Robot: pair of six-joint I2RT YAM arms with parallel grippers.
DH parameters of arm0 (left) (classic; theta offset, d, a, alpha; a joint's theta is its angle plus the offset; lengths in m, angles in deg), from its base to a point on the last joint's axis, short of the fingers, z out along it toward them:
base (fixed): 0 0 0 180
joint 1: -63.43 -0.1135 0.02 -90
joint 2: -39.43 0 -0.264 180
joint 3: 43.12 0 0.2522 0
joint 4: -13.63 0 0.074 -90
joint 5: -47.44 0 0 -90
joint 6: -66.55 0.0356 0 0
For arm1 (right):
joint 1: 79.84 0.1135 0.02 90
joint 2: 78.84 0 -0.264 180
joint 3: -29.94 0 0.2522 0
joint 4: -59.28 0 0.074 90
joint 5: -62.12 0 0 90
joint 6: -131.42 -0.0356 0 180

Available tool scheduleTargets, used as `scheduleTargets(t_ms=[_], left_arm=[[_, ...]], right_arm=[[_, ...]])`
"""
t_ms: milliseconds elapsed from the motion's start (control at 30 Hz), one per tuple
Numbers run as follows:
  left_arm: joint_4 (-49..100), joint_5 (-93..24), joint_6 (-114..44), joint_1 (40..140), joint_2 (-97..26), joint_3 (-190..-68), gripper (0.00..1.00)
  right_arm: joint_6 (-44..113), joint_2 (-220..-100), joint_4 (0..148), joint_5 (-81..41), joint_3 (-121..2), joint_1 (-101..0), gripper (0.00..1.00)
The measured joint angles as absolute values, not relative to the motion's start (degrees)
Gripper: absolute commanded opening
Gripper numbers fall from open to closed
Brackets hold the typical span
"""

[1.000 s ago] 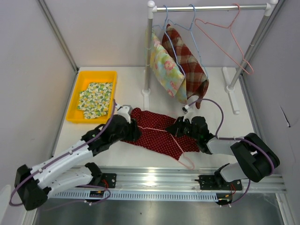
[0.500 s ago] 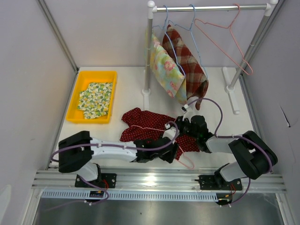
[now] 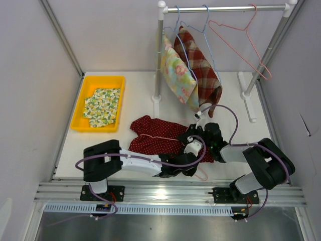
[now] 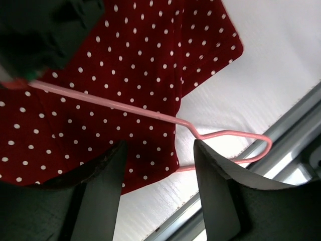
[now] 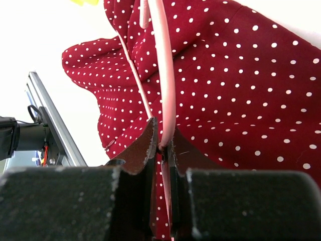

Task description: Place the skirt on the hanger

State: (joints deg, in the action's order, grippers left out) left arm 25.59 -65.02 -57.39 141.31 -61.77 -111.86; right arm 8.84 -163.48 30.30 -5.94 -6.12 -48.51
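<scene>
The skirt (image 3: 150, 140) is dark red with white dots and lies rumpled on the white table, also filling the left wrist view (image 4: 125, 60) and the right wrist view (image 5: 241, 85). A pink wire hanger (image 4: 120, 106) lies across it, its shoulder end past the skirt's right corner near the front rail. My right gripper (image 5: 162, 143) is shut on the hanger's wire (image 5: 165, 75); in the top view it (image 3: 194, 135) sits at the skirt's right end. My left gripper (image 4: 160, 146) hovers open just above the skirt's corner and the hanger's shoulder end, holding nothing, and shows in the top view (image 3: 190, 159).
A clothes rack (image 3: 225, 8) stands at the back with a floral garment (image 3: 176, 75), a plaid garment (image 3: 200, 65) and an empty pink hanger (image 3: 246, 42). A yellow tray (image 3: 86, 84) with folded floral cloth sits at the left. A metal rail (image 3: 170, 191) runs along the front.
My left arm has swung from the skirt's left end across the front to its right corner by the hanger's shoulder end. The skirt's left part now lies bunched. The right gripper stays shut on the hanger.
</scene>
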Motion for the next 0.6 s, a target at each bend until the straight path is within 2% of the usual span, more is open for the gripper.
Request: scheduleTargets(t_ms=[200, 267, 300, 400, 600], left_arm=[[29.3, -67.0, -57.5, 142.2, -65.3, -114.5, 0.44], [30.4, -68.0, -57.8, 142.5, -65.5, -114.7, 0.29], [30.8, -68.3, -57.8, 142.6, -65.5, -114.9, 0.18], [31.9, -69.0, -57.7, 142.7, -65.5, -115.1, 0.02], [37.2, -69.4, -56.8, 142.8, -64.0, -116.9, 0.0]], right_arm=[[8.4, -164.7, 29.8, -5.4, -6.5, -48.7, 0.0], [8.2, -165.1, 29.4, -5.2, -6.5, -48.8, 0.0], [8.0, -165.4, 29.1, -5.1, -6.6, -48.9, 0.0], [7.7, -165.8, 28.6, -4.9, -6.6, -48.9, 0.0], [7.6, -165.9, 28.7, -4.5, -7.1, -49.0, 0.0]])
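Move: The corner of the skirt's near edge lies almost between the left hand's open fingers, about 2 cm below and 1 cm to the left. The lower end of the hanger sticks out past the cloth, roughly 5 cm to the right and 3 cm nearer the base. The hanger's neck, in the right gripper, is some 14 cm ahead and 5 cm left of the left hand. From the right hand that skirt corner is about 14 cm back, 4 cm right and 5 cm lower. The left fingers close from well open to shut on the skirt's near corner beside the protruding hanger end, pinching the cloth after the hand sinks about 2 cm onto it. The left hand then eases left and back up about 1 cm, its left side rolling up some 10 degrees. The right hand stays put and keeps its grip on the hanger. ##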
